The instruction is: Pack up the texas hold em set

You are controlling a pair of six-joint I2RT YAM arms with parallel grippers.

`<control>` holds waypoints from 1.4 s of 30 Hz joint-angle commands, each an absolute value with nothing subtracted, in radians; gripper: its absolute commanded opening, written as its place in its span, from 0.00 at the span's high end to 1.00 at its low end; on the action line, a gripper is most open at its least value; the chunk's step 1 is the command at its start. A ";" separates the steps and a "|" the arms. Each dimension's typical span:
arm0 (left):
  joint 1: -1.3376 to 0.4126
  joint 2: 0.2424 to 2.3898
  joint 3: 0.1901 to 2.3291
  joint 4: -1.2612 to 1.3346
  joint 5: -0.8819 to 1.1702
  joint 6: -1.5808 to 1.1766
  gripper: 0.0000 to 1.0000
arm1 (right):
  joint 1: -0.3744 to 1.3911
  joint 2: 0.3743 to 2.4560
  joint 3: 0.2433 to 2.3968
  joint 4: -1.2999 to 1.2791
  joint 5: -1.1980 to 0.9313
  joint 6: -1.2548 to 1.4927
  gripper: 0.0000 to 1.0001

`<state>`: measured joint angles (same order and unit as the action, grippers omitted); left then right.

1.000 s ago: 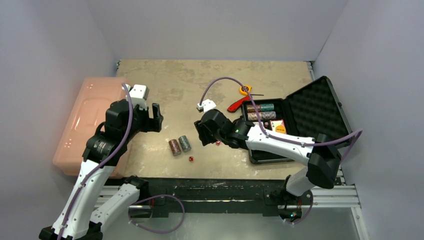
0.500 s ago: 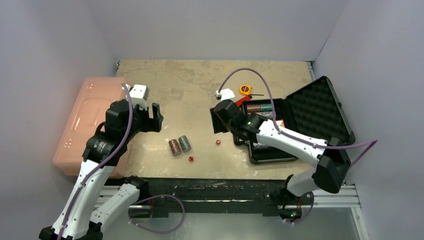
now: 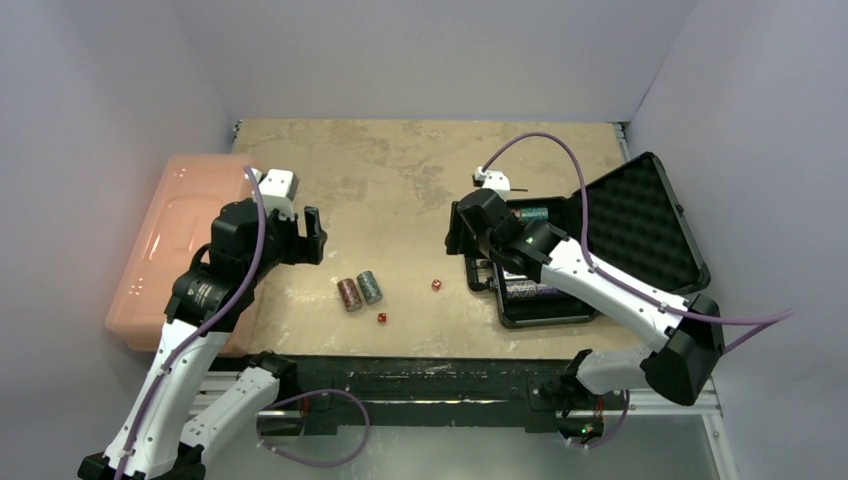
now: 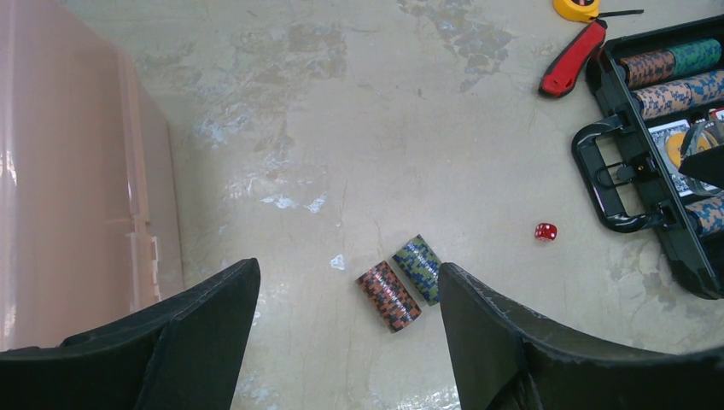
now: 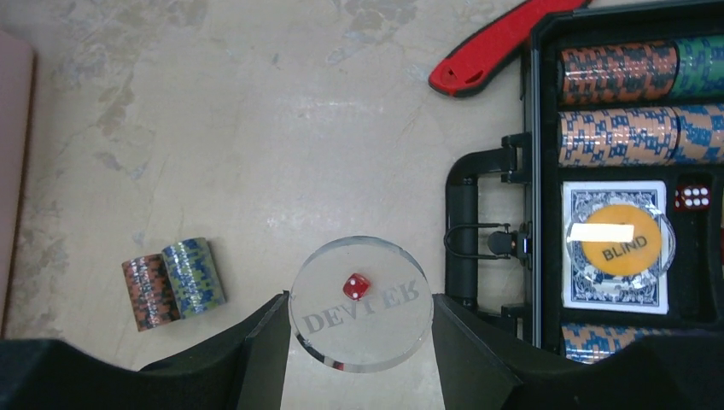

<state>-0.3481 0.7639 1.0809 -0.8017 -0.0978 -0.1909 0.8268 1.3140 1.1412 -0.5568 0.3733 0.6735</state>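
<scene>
The black case (image 3: 527, 312) lies open at the right, its egg-crate foam lid (image 3: 635, 222) tilted back. Chip rolls (image 5: 632, 73), a card deck (image 5: 580, 290), an orange-marked clear disc (image 5: 616, 243) and a red die (image 5: 693, 196) sit in it. My right gripper (image 5: 360, 312) hovers left of the case handle (image 5: 465, 239), shut on a clear disc (image 5: 376, 342). A red die (image 3: 436, 285) lies on the table beneath it. My left gripper (image 4: 350, 342) hangs open above two chip rolls (image 4: 389, 296) (image 4: 418, 267). Another die (image 3: 382, 318) lies nearer the front edge.
A large pink bin (image 3: 170, 240) stands at the left, close to my left arm. A red-handled tool (image 4: 570, 60) and a yellow tape measure (image 4: 577, 8) lie on the table just behind the case.
My right arm has swung right and back toward the case, carrying the clear disc away from the die on the table. The left arm has stayed still.
</scene>
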 commanded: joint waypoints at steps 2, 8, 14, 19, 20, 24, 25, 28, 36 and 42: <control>-0.345 0.764 1.081 -0.768 -0.089 -0.184 0.24 | 0.796 1.362 1.251 -0.706 0.433 0.807 1.00; -0.345 0.764 1.082 -0.769 -0.087 -0.184 0.25 | 0.763 1.381 1.290 -0.785 0.480 0.896 1.00; -0.345 0.767 1.081 -0.769 -0.091 -0.184 0.25 | 0.655 1.248 1.189 -0.723 0.490 0.924 1.00; -0.345 0.769 1.082 -0.769 -0.084 -0.186 0.25 | 0.478 1.246 1.156 -0.755 0.440 0.922 1.00; -0.345 0.769 1.081 -0.769 -0.084 -0.186 0.25 | 0.451 1.254 1.153 -0.765 0.430 0.924 1.00; -0.345 0.769 1.081 -0.770 -0.083 -0.186 0.25 | 0.340 1.275 1.119 -0.767 0.364 0.935 1.00; -0.345 0.769 1.081 -0.769 -0.082 -0.186 0.25 | 0.315 1.281 1.112 -0.772 0.356 0.943 1.00; -0.345 0.767 1.082 -0.769 -0.078 -0.186 0.25 | 0.243 1.311 1.095 -0.779 0.328 0.959 1.00; -0.345 0.767 1.080 -0.768 -0.079 -0.186 0.26 | 0.121 1.452 1.046 -0.755 0.243 0.916 1.00; -0.345 0.771 1.080 -0.767 -0.080 -0.186 0.26 | 0.087 1.508 1.032 -0.736 0.258 0.910 1.00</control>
<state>-0.3481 0.7708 1.0809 -0.8017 -0.0891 -0.1909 0.1009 1.5066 1.0279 -0.7563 0.2512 0.9184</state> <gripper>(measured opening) 0.746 0.598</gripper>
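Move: The right hand holds the clear DEALER disc. The red card deck in the open case lies about 24 cm to its right, 3 cm ahead and 16 below. At much the same depth, the blue card deck is 14 cm right and 2 ahead, and the long purple chip row 19 cm right and 5 back. From the idle left hand, the red deck is roughly 53 cm right, 9 ahead and 23 below. Right hand carries the disc some 22 cm right over the case, then down towards the red deck, turning clockwise. ##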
